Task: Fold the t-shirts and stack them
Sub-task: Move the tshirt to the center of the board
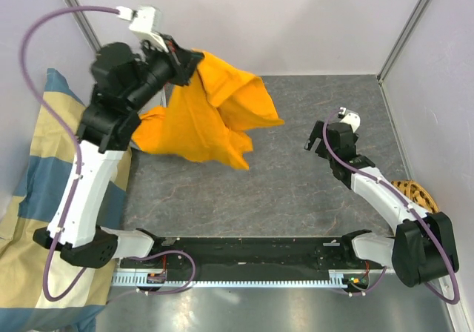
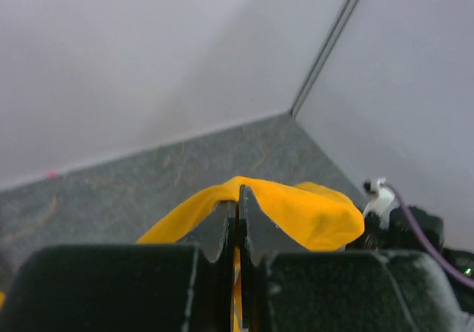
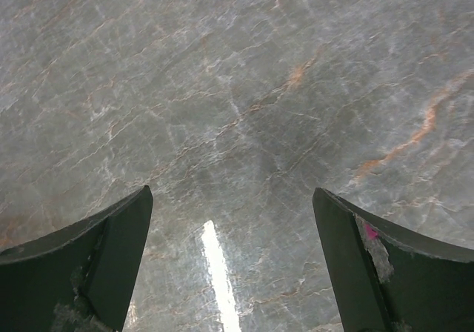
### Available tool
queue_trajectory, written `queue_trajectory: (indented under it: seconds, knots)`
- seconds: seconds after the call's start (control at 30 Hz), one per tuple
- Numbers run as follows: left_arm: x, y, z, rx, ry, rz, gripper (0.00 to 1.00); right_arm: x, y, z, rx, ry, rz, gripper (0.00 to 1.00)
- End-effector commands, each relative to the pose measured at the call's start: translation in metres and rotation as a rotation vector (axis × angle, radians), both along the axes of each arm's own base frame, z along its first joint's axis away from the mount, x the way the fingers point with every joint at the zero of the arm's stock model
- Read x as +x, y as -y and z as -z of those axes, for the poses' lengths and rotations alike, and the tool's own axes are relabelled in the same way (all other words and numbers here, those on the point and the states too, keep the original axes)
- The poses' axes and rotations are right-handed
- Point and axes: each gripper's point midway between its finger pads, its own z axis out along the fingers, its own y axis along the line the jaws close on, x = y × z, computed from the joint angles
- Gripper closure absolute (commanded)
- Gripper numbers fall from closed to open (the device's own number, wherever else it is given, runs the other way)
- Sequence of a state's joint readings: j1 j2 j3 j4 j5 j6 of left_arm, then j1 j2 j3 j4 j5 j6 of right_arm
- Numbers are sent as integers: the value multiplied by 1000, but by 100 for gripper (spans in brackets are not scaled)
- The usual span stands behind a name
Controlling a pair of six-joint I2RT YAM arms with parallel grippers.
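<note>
An orange t-shirt (image 1: 211, 113) hangs bunched in the air over the back left of the grey marble table (image 1: 296, 191). My left gripper (image 1: 187, 59) is raised high and shut on its top edge. In the left wrist view the gripper (image 2: 238, 196) has its jaws pressed together on a fold of the orange t-shirt (image 2: 315, 210), which drapes over both tips. My right gripper (image 1: 318, 135) hovers open over the right of the table, well apart from the shirt. The right wrist view shows that gripper (image 3: 231, 202) spread wide over bare tabletop (image 3: 244, 87), nothing between its fingers (image 3: 111, 254).
A large cream-and-blue cloth (image 1: 29, 191) lies bunched along the table's left side, beside the left arm. A small tan woven disc (image 1: 416, 193) sits at the right edge behind the right arm. Pale walls (image 1: 296, 21) close in the back and both sides.
</note>
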State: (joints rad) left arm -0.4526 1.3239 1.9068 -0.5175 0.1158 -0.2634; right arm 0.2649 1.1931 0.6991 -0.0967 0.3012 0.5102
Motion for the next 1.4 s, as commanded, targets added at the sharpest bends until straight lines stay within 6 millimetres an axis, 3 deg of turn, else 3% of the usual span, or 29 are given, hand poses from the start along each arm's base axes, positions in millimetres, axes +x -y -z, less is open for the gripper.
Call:
queue_trajectory:
  seconds: [0.0,0.07,0.2,0.27,0.3,0.37,0.4,0.57,0.67,0.87,0.9,0.97,1.0,1.07,1.1,1.13,1.23,1.37]
  knots:
    - [28,23,81,22,-170,18,98,-5,16,-13,-32,28,83,2]
    - [33,33,112,24,-234,48,98,-7,20,-21,-34,50,101,2]
    - [48,58,151,44,-300,89,98,-11,28,-38,-46,83,135,2]
    - [53,72,158,55,-304,121,98,-13,31,-52,-49,118,146,2]
    - [59,82,171,70,-329,136,98,-14,32,-56,-50,127,144,2]
    - [65,93,171,73,-323,163,98,-15,28,-70,-49,158,104,2]
    - [71,104,185,91,-350,183,98,-15,25,-72,-52,161,78,2]
    - [80,133,186,95,-350,239,98,-8,-35,-93,16,215,-281,2]
    - [86,144,192,99,-362,258,98,-8,-55,-108,40,257,-381,2]
    - [103,171,219,105,-411,315,98,-10,-60,-128,44,298,-414,2]
    - [106,182,238,114,-439,333,98,-11,-60,-128,42,292,-415,2]
    - [108,200,252,110,-464,372,98,-14,-56,-130,37,295,-402,2]
    - [108,219,281,122,-515,401,98,-17,-53,-134,34,306,-392,2]
    - [103,245,284,112,-516,465,98,-22,-51,-136,28,312,-388,2]
    - [97,267,313,128,-563,497,98,-24,-44,-144,19,335,-357,2]
    - [94,282,301,114,-540,533,98,-26,-41,-148,10,345,-344,2]
    - [81,324,323,126,-569,600,98,-35,-32,-164,-2,384,-319,2]
    - [68,351,336,103,-600,643,98,-44,-25,-182,-13,428,-295,2]
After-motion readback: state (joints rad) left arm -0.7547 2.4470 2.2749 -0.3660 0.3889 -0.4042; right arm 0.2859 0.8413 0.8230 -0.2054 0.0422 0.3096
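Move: The left hand holds the orange t-shirt high up; the board's centre lies about 20 cm to its right, roughly level with it fore and aft, and some 50 cm below. The open right gripper is about 36 cm to the right, 4 cm farther out and 40 cm lower; the grey shirt in the bin is some 24 cm left, 14 cm ahead and 38 cm down. From the right hand, the board's centre lies about 18 cm left, level fore and aft, 13 cm down. Keeping its pinch on the orange t-shirt, the left hand plunges, then eases to the right over the board and swings down again towards the right gripper's side, some 38 cm down and 31 cm right in all, first forward, then slightly back, tipping down and turning clockwise. The right hand, open and empty, rises about 14 cm, tilting up and turning counter-clockwise. ##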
